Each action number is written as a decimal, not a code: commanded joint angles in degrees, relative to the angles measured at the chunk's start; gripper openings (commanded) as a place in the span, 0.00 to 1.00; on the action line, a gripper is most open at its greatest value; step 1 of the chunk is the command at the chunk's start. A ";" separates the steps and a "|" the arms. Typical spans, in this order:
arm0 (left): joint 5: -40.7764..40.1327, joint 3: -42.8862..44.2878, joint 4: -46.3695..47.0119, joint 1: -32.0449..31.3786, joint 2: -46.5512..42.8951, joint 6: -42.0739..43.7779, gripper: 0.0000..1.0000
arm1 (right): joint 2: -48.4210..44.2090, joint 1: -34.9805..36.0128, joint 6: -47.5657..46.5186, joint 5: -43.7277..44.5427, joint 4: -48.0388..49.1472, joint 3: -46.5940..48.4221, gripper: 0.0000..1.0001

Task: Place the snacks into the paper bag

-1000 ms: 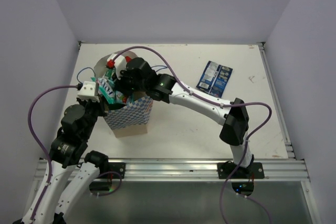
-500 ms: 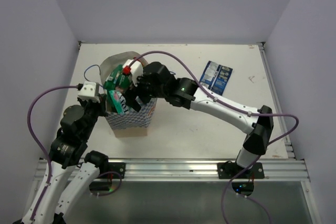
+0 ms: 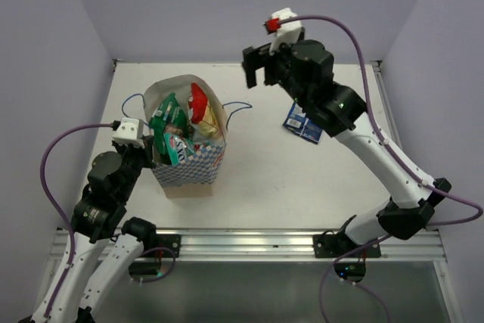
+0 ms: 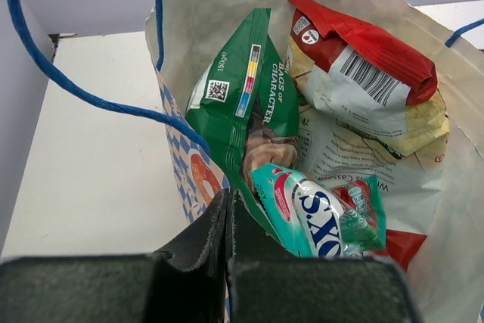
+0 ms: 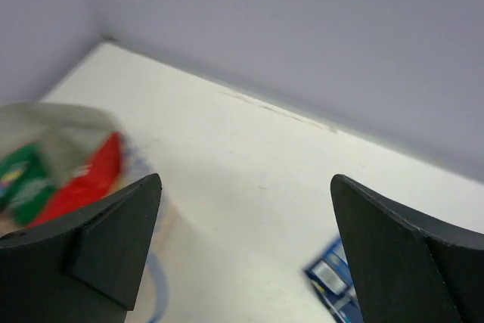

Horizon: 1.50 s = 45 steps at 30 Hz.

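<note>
The paper bag stands upright at the table's left. Inside it sit a green packet, a red-topped packet and a teal candy pack. The left wrist view shows the same green packet, red-topped packet and teal pack. My left gripper is shut on the bag's near rim. My right gripper hangs open and empty, high above the table to the right of the bag. A dark blue pack lies flat on the table, partly hidden by the right arm; it also shows in the right wrist view.
A blue string handle droops from the bag's right side, another loops by the left gripper. Purple walls close the table on three sides. A metal rail runs along the near edge.
My right gripper has opened, lifted out of the bag and swung up and to the right, leaving the red-topped packet inside. The left gripper has stayed on the rim.
</note>
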 commanded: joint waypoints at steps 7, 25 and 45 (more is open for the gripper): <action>1.95 -0.46 3.51 -0.32 -0.89 0.57 0.00 | 16.72 -21.84 17.06 11.61 -6.66 -1.56 0.99; 2.48 -0.46 3.77 -0.32 -1.86 0.75 0.00 | 43.22 -26.58 25.50 15.40 -17.30 2.34 0.98; 2.39 -0.29 3.86 -0.32 -2.30 0.84 0.00 | 44.28 -28.61 26.29 7.92 -16.08 -5.23 0.13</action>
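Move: The blue packet lies flat on the table about 18 cm ahead of the right hand, 24 cm to its right and some 44 cm below. The paper bag's middle is roughly 3 cm back, 20 cm left and 32 cm down from that hand, with the red snack bag inside about level with it, 16 cm left and 26 cm down. From the left hand the blue packet is about 29 cm ahead, 52 cm to the right and 26 cm lower. Sweeping forward and right away from the paper bag while dropping, the right hand sinks about 43 cm in all to the blue packet, easing back some 4 cm on the lower part of the descent. Its wrist tips the open fingers steeply down and turns clockwise, each by about 50 degrees, before they close and pinch the packet's near left part. The left hand keeps its pinch on the paper bag's rim. ##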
